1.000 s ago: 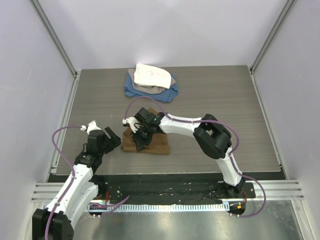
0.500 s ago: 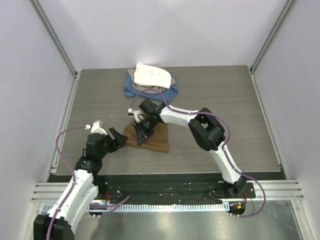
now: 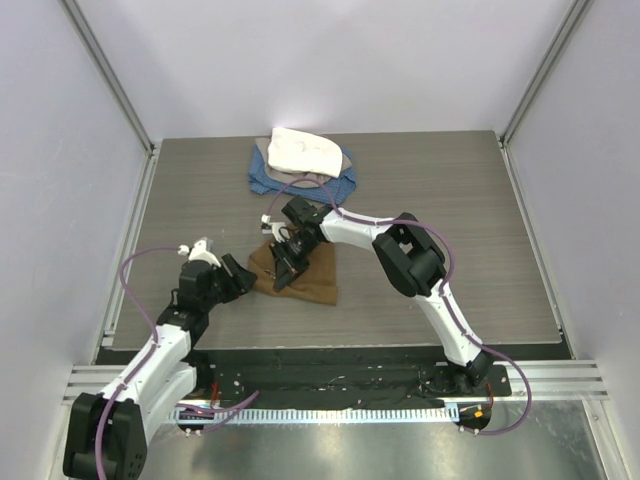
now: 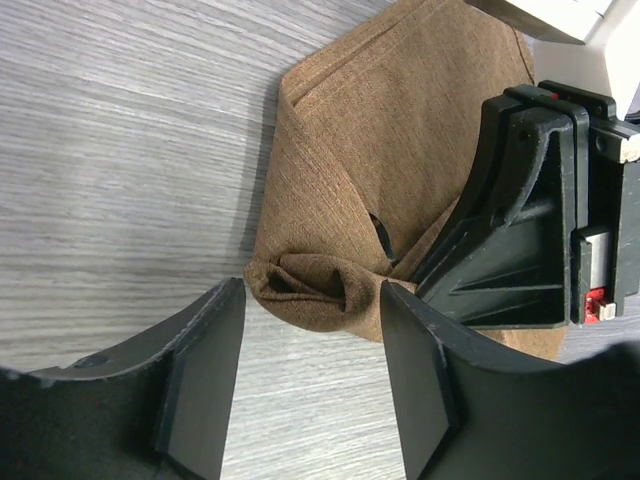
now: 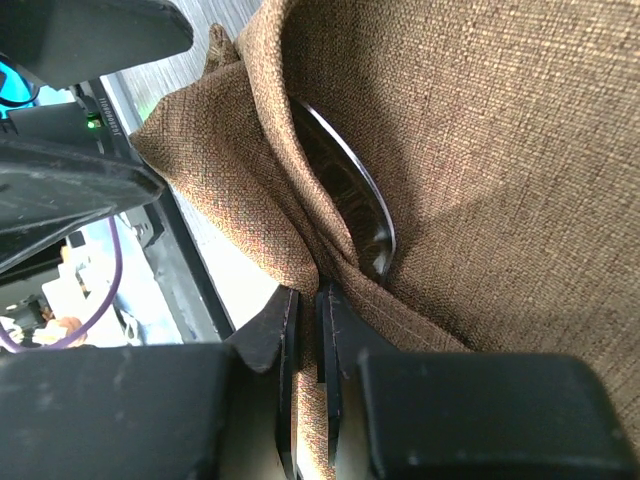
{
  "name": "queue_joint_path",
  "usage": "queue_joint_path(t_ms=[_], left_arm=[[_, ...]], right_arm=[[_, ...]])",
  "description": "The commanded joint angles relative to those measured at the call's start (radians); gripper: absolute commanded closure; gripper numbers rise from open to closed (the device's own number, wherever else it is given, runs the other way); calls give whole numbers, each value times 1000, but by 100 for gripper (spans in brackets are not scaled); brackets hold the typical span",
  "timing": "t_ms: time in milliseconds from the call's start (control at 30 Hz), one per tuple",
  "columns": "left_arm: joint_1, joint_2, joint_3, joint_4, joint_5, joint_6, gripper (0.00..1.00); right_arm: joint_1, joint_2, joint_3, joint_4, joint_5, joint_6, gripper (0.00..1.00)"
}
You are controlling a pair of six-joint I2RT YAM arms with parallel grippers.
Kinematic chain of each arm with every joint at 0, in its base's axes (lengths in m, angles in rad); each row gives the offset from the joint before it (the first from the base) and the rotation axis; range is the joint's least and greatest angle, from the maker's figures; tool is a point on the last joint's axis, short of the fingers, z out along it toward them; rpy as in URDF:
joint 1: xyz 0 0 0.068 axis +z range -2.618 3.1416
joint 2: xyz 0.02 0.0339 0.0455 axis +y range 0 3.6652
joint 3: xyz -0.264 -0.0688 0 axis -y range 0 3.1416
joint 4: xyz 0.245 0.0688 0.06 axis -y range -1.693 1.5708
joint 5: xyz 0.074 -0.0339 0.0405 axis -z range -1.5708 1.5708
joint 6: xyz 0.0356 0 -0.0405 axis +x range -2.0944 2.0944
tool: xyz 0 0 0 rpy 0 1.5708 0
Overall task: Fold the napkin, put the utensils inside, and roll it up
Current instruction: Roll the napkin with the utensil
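Observation:
The tan-brown napkin (image 3: 305, 276) lies partly rolled near the table's front. Its rolled left end (image 4: 312, 285) sits between the fingertips of my left gripper (image 4: 312, 372), which is open. My right gripper (image 5: 308, 312) is shut on a fold of the napkin (image 5: 480, 130), and stands over the cloth's left part (image 3: 284, 262). The spoon's shiny bowl (image 5: 352, 192) peeks out of the fold right beside the pinched edge. A sliver of it also shows in the left wrist view (image 4: 384, 236). Its handle is hidden inside the cloth.
A white cloth (image 3: 303, 151) lies on a blue cloth (image 3: 270, 183) at the back of the table. The right gripper's black body (image 4: 535, 215) stands close to the right of my left fingers. The table's front edge (image 3: 330, 345) is near the napkin.
My left gripper has moved in toward the napkin's left end and its jaws have narrowed. The right gripper has shifted slightly back, keeping its pinch on the fold.

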Motion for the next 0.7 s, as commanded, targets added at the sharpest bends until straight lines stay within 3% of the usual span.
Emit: queue_joint_path(t_ms=[0, 267, 667], left_arm=[[4, 36, 34, 109, 7, 25, 41], [4, 127, 50, 163, 16, 37, 48], [4, 185, 72, 160, -8, 35, 69]], right_arm=[[-7, 24, 34, -5, -6, 14, 99], [-14, 41, 48, -5, -19, 23, 99], [-17, 47, 56, -5, -28, 26, 99]])
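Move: The napkin's rolled left end lies just off the left fingertips, about 2 cm ahead, 1 cm to the right and 3 cm below. The right gripper's grip on the roll is some 6 cm to the left hand's right and 2 cm ahead, and the spoon peeping from the fold is about 4 cm ahead and 4 cm right. From the right hand, that napkin end is roughly 5 cm left, level fore and aft, at about its own height. The left hand eases forward about 1.5 cm and down about 1 cm onto the napkin's rolled left end, wrist almost unturned, its fingers closing from rather wide to about a third open so that the tips come in on either side of the standing fold. The right hand stays put, still pinching the roll beside the spoon and tipping only some 5 degrees, holding the napkin for the left fingers to take the end. ##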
